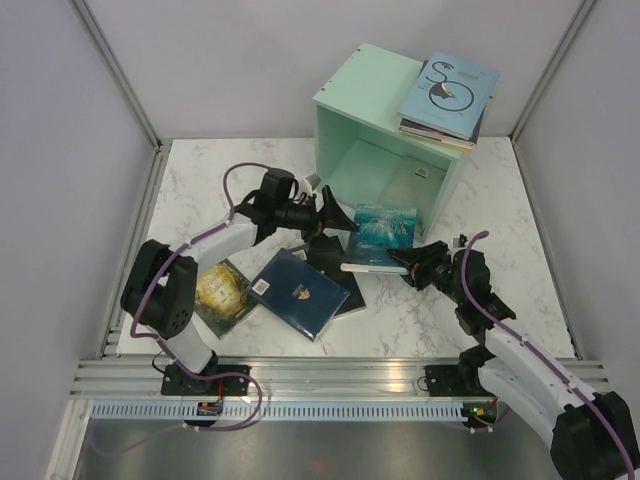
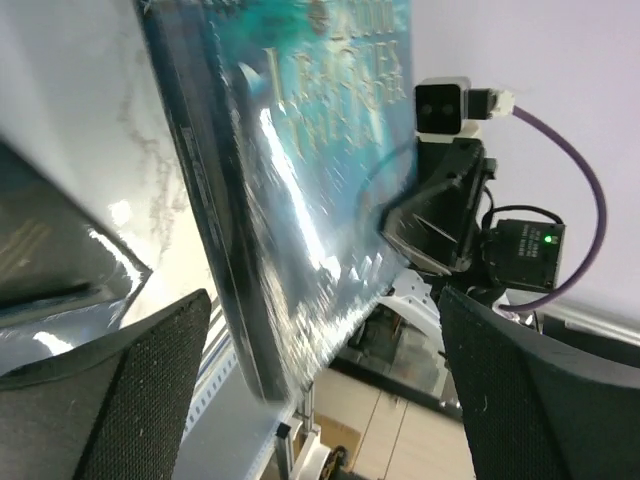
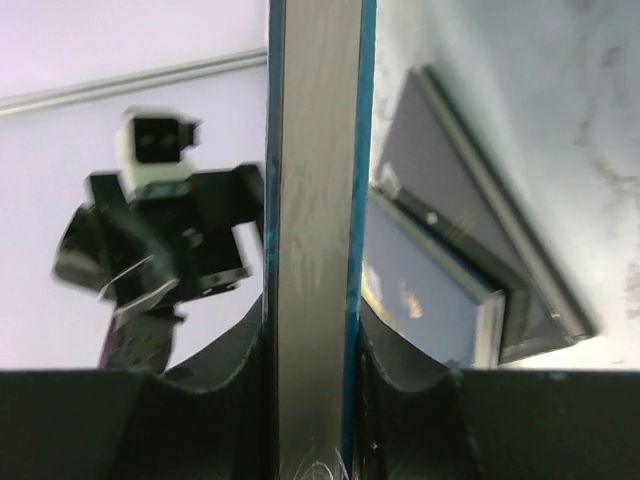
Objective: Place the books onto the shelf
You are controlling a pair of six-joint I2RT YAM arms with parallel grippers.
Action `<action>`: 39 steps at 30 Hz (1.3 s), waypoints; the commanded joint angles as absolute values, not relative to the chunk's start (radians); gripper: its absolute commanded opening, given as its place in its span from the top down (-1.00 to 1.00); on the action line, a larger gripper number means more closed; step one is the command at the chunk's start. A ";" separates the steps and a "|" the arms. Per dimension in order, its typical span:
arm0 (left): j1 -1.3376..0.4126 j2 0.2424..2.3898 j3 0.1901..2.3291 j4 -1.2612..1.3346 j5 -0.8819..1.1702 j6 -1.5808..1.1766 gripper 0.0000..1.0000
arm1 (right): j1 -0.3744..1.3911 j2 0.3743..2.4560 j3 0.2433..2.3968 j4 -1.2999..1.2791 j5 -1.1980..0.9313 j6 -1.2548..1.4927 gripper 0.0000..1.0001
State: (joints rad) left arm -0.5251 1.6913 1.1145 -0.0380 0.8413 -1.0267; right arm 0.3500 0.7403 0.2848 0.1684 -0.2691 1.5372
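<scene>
The icy blue book (image 1: 382,234) hangs above the table in front of the mint-green shelf (image 1: 352,110). My right gripper (image 1: 404,260) is shut on its near right edge; in the right wrist view the book's page edge (image 3: 313,200) is clamped between both fingers (image 3: 405,400). My left gripper (image 1: 340,212) is open at the book's left edge, and its pads (image 2: 120,400) stand well apart on either side of the cover (image 2: 300,150) without touching it. A navy book (image 1: 298,293), a green-gold book (image 1: 225,293) and a black book (image 1: 332,262) lie flat on the table.
A stack of books, topped by a light blue one with a black swirl (image 1: 450,92), lies on the shelf's roof. The shelf's open face looks toward the arms. Grey walls enclose the marble table (image 1: 480,310) on three sides.
</scene>
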 commanded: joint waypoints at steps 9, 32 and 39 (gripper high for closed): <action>-0.331 1.340 1.045 -0.359 0.733 -0.772 -0.96 | 0.351 0.963 0.443 0.491 -0.104 1.551 1.00; -0.327 1.074 0.790 -0.410 0.762 -0.712 -0.88 | 0.402 1.118 0.638 0.374 0.328 1.661 1.00; -0.327 1.014 0.729 -0.376 0.791 -0.727 -0.87 | 0.413 1.187 0.649 0.382 0.451 1.675 1.00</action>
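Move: Held by its spine in the right hand, the turquoise book is bound for the shelf opening, whose middle lies about 18 cm ahead and 8 cm left of that hand; the grey-green book standing inside is some 21 cm ahead and 7 cm right. From the already open left hand, the dark blue book lies about 7 cm back, 8 cm left and 16 cm down. The black book is right beneath that hand, and the turquoise book 11 cm right and 3 cm back. Dipping, then rising as it goes, the right hand drives the held turquoise book about 12 cm forward into the shelf opening, then sinks back to its starting height while swinging a little right and turning some 30 degrees clockwise, grip kept. The open left hand lifts off leftward, then draws back and down, about 12 cm left and 8 cm back in all, towards the dark blue book. ##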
